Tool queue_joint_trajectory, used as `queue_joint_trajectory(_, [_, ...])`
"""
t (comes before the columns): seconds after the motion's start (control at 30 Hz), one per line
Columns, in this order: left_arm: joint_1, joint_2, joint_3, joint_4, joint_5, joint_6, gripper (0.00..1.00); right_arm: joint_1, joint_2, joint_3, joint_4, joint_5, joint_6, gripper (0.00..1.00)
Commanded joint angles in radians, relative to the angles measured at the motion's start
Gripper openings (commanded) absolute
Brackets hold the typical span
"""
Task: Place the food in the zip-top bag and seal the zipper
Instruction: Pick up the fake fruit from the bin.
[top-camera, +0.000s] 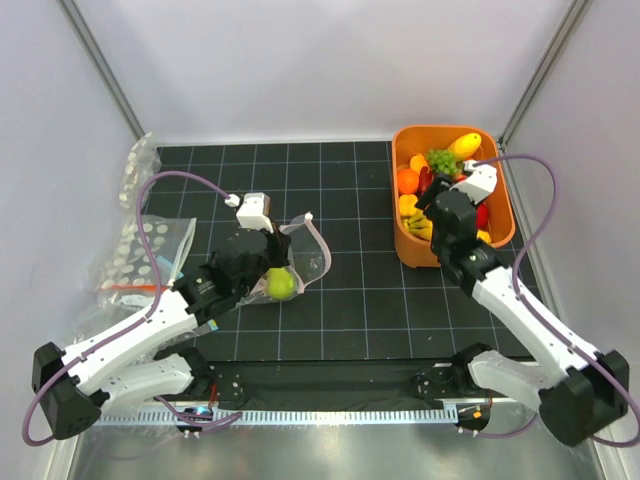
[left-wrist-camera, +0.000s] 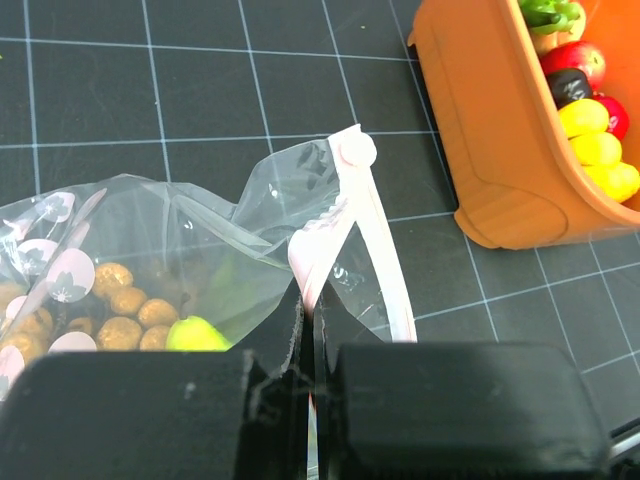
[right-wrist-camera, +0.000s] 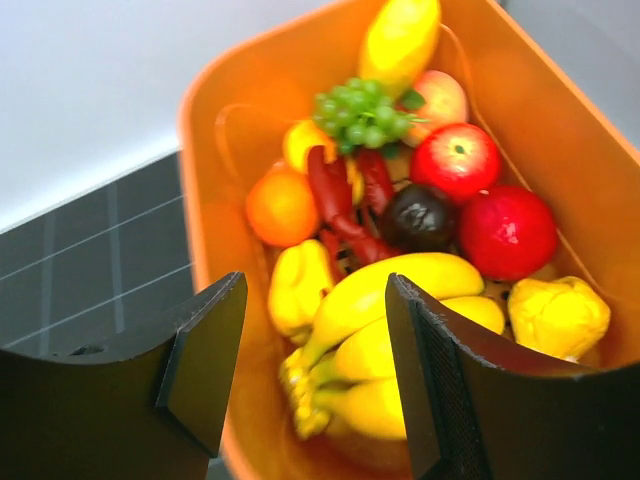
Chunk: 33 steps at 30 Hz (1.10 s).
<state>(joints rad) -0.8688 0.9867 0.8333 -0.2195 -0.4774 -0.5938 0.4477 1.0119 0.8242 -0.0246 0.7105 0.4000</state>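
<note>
The zip-top bag (top-camera: 303, 250) lies left of centre on the black mat, with a green fruit (top-camera: 282, 285) inside. In the left wrist view the bag (left-wrist-camera: 180, 235) holds a brown nut-like cluster (left-wrist-camera: 120, 312) and the green piece (left-wrist-camera: 195, 335). My left gripper (left-wrist-camera: 307, 300) is shut on the pink zipper (left-wrist-camera: 375, 235) and holds the rim up. More food fills the orange tub (right-wrist-camera: 200, 190): bananas (right-wrist-camera: 400, 320), a red apple (right-wrist-camera: 455, 160), green grapes (right-wrist-camera: 365, 110). My right gripper (right-wrist-camera: 315, 300) hangs open just above the bananas; in the top view it (top-camera: 440, 205) sits over the tub.
The orange tub (top-camera: 506, 205) stands at the back right near the wall. Other clear bags with bold white dots (top-camera: 150, 250) lie at the left edge, with one more (top-camera: 140, 170) behind them. The tub's corner (left-wrist-camera: 500, 190) is to the right of the held bag.
</note>
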Motion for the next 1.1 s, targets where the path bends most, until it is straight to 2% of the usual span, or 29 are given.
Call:
queue_joint_trajectory(0.0, [-0.001, -0.029, -0.002, 0.072, 0.005, 0.005, 0.0, -0.096, 0.117, 0.111, 0.031, -0.038, 0.068, 0.64])
queue_joint_trajectory(0.07, [-0.001, -0.031, -0.005, 0.074, -0.001, 0.006, 0.0, -0.171, 0.175, 0.189, -0.009, -0.095, 0.101, 0.65])
queue_joint_trajectory(0.17, [-0.002, -0.033, -0.008, 0.077, -0.001, 0.006, 0.0, -0.236, 0.269, 0.272, -0.028, -0.138, 0.129, 0.77])
queue_joint_trajectory(0.2, [-0.002, -0.033, -0.007, 0.077, -0.001, 0.005, 0.0, -0.245, 0.292, 0.292, -0.037, -0.146, 0.129, 0.99])
queue_joint_trajectory(0.43, [-0.002, -0.023, -0.008, 0.083, 0.023, -0.003, 0.0, -0.285, 0.535, 0.501, -0.051, -0.112, 0.053, 1.0])
queue_joint_trajectory(0.8, [-0.001, -0.091, -0.028, 0.081, 0.013, -0.009, 0.0, -0.412, 0.815, 0.674, 0.014, -0.144, 0.045, 1.0])
queue_joint_trajectory(1.07, [-0.001, -0.115, -0.025, 0.078, 0.1, -0.04, 0.0, -0.477, 0.982, 0.816, 0.018, -0.168, 0.049, 1.0])
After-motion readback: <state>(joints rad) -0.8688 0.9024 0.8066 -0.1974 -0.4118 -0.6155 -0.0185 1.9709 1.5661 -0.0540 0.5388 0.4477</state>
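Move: From the right hand, the yellow mango stands at the bin's far end, about 24 cm ahead, 13 cm to the right and 12 cm below. The peach lies some 4 cm nearer than the mango and 2 cm to its right, the green grapes 5 cm nearer and 5 cm left of it, the red apple 10 cm nearer, nearly in line. From the left hand, pinching the bag's rim, the mango is roughly 32 cm ahead and 42 cm to the right. Send the right gripper over the fruit towards the mango in the bin's far corner, some 22 cm forward and 14 cm to the right, sinking about 9 cm, mostly late. Spread its half-open fingers wide early on, and turn the hand some 20 degrees clockwise while tipping it down. Keep the left fingers pinched on the bag's rim, easing it up about 2 cm. ##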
